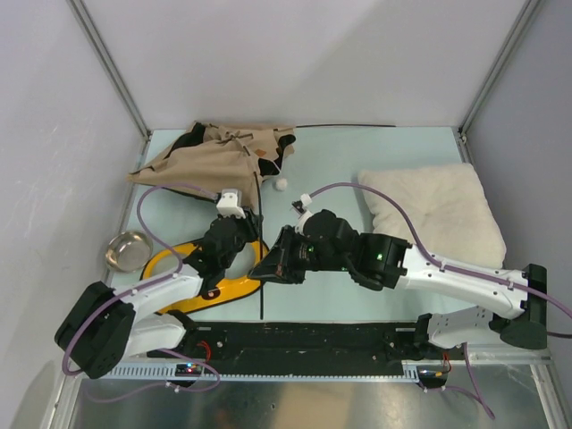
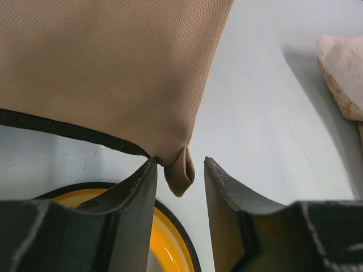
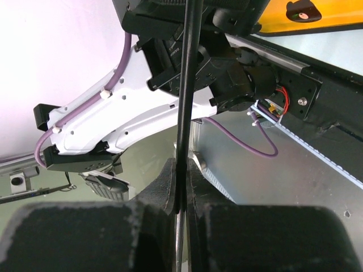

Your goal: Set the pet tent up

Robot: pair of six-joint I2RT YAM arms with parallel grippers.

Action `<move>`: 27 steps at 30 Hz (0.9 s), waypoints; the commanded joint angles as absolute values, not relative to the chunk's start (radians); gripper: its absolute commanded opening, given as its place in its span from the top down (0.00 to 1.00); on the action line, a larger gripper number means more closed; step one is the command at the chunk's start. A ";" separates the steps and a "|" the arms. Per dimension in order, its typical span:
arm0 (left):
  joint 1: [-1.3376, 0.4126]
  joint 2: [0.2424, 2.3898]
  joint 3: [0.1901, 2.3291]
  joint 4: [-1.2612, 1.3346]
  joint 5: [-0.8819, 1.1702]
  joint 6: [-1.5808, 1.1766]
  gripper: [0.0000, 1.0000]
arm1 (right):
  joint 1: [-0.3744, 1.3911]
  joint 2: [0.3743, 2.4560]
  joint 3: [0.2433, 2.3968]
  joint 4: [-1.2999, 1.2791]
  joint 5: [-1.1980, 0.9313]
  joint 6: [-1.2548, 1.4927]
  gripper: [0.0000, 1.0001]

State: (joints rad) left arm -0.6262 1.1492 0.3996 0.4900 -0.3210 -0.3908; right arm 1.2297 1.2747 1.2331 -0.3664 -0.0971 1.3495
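The pet tent (image 1: 219,152) lies collapsed at the back left as a heap of tan fabric, its white pom-pom (image 1: 282,184) beside it. One thin black pole (image 1: 260,295) runs from it toward the near edge. My right gripper (image 1: 268,266) is shut on that pole (image 3: 187,85), which is pinched between its fingers in the right wrist view (image 3: 181,167). My left gripper (image 1: 234,207) is at the tent's near edge. In its own view it stands open (image 2: 179,161) around a small fabric loop (image 2: 180,177) at the corner of the tan cloth (image 2: 113,68). The loop hangs close to the left finger.
A yellow double-bowl feeder (image 1: 170,259) lies under my left arm and shows below the left fingers (image 2: 164,232). A loose metal bowl (image 1: 128,249) sits at the left edge. The cream fluffy pillow (image 1: 433,214) fills the right side. White walls enclose the table.
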 commanded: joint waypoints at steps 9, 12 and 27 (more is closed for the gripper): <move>-0.630 1.220 0.455 0.534 -0.366 -0.366 0.65 | 1.235 1.281 1.279 -0.279 -0.051 1.402 1.00; -0.630 1.231 0.446 0.534 -0.371 -0.378 0.59 | 1.233 1.282 1.282 -0.277 -0.051 1.402 1.00; -0.630 1.228 0.432 0.553 -0.419 -0.382 0.97 | 1.232 1.279 1.283 -0.275 -0.042 1.413 1.00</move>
State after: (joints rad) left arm -0.6262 1.2324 0.4210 0.5068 -0.3874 -0.3912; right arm 1.2419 1.2842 1.2350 -0.3183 -0.0982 1.4136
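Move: The tent's loose tan corner hangs just in front of the open left fingers, some 2 cm ahead, about 1 cm left and 2 cm down. From the left hand, the yellow panel's middle is about 11 cm back, 12 cm left and 8 cm below; the little white ball lies roughly 10 cm ahead and 6 cm right, 5 cm lower. From the right hand, which holds the pole, that corner is about 22 cm ahead, 2 cm left and 20 cm below. The tent's loose corner is taken by the left hand: the open fingers sink about 1.5 cm while edging 1 cm forward to straddle its tip, drift slightly left, then close and pinch the cloth. The right hand keeps its grip on the pole, shifting it about 1 cm left and then 1 cm up. ##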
